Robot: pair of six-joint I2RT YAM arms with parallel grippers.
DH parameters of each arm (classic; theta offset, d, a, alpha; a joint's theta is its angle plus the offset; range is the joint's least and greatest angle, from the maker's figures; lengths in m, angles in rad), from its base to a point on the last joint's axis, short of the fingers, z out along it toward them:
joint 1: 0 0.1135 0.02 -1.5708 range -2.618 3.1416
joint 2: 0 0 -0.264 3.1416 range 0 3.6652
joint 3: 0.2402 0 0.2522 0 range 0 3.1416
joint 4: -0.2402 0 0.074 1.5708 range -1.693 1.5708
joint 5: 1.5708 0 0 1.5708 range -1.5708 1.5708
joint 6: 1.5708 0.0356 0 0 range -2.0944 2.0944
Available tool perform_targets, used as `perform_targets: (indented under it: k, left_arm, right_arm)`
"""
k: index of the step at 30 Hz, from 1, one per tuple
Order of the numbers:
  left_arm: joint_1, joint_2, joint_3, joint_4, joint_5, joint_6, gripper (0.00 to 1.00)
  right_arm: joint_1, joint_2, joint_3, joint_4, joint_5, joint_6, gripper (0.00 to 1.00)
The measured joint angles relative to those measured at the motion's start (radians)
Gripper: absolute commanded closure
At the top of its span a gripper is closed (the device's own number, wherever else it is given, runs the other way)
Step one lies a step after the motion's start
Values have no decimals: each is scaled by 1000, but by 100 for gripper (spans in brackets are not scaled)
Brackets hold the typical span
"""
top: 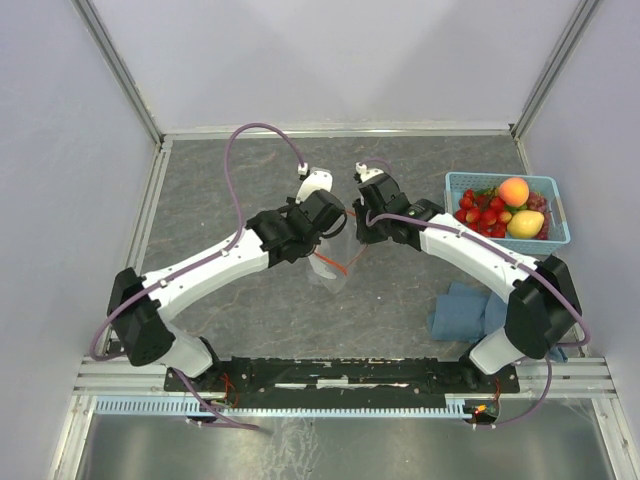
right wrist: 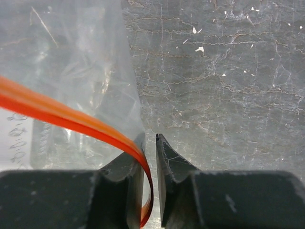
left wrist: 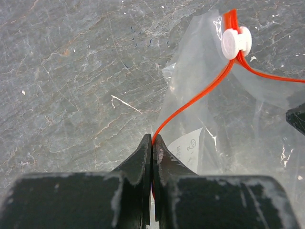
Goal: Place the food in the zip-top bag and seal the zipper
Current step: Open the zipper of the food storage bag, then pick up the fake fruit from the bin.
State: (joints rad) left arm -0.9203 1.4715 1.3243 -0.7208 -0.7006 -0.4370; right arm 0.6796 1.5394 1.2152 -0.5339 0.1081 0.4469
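The clear zip-top bag (top: pixel 330 268) hangs above the table between my two grippers. Its red-orange zipper (left wrist: pixel 200 95) carries a white slider (left wrist: pixel 236 42), and a white label (left wrist: pixel 188 148) shows through the plastic. My left gripper (left wrist: pixel 153 138) is shut on the zipper strip at the bag's edge. My right gripper (right wrist: pixel 150 137) stands slightly open; the zipper (right wrist: pixel 62 114) curls down through the gap against its left finger (right wrist: pixel 128 162), not pinched. The food lies in a light-blue basket (top: pixel 455 185) at the right: peach (top: pixel 513 190), strawberries (top: pixel 482 214), mango (top: pixel 525 223), grapes (top: pixel 540 203).
A folded blue cloth (top: pixel 465 310) lies on the table near the right arm's base. Metal rails (top: pixel 340 130) border the grey stone-patterned table at the back and sides.
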Motion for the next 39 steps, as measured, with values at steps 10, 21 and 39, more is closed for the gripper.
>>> perform_targets:
  k: [10,21,39]
  left_arm:
    - [23,114,18,38,0,-20,97]
    - [23,123,74,43,0,-57,97]
    - [23,123,74,43,0,-65,97]
  right_arm:
    - [-5,-24,0,-14,-23,-32,44]
    - [-57,-198,74,-143,-27,-69,31]
    - [-605,-154,145,-203,154,-29,9]
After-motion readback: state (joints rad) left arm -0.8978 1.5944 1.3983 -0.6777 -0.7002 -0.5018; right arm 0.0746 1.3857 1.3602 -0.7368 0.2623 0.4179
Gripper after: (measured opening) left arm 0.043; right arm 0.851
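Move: The right hand, its fingers already parted around the right rim of the zip bag's mouth, has the fruit basket's middle about 37 cm to its right, 11 cm ahead and 10 cm lower. In that basket the strawberries lie some 31 cm right and 11 ahead of the hand, the yellow fruit 40 right and 8 ahead. The left hand pinches the left rim, with the right rim about 9 cm to its right, 2 ahead and 4 lower, and the white slider roughly 6 ahead, 7 right and 3 lower. The right hand opens its fingers wide to let go of the orange zipper's right rim and, after hardly stirring at first, rises about 9 cm clear of the bag, then sweeps some 25 cm to its right and a little forward to the fruit basket, turning about 40 degrees clockwise on the way. The left hand keeps its shut pinch on the left rim and eases a few centimetres forward and right, dipping and coming partly back up, then holds still. ##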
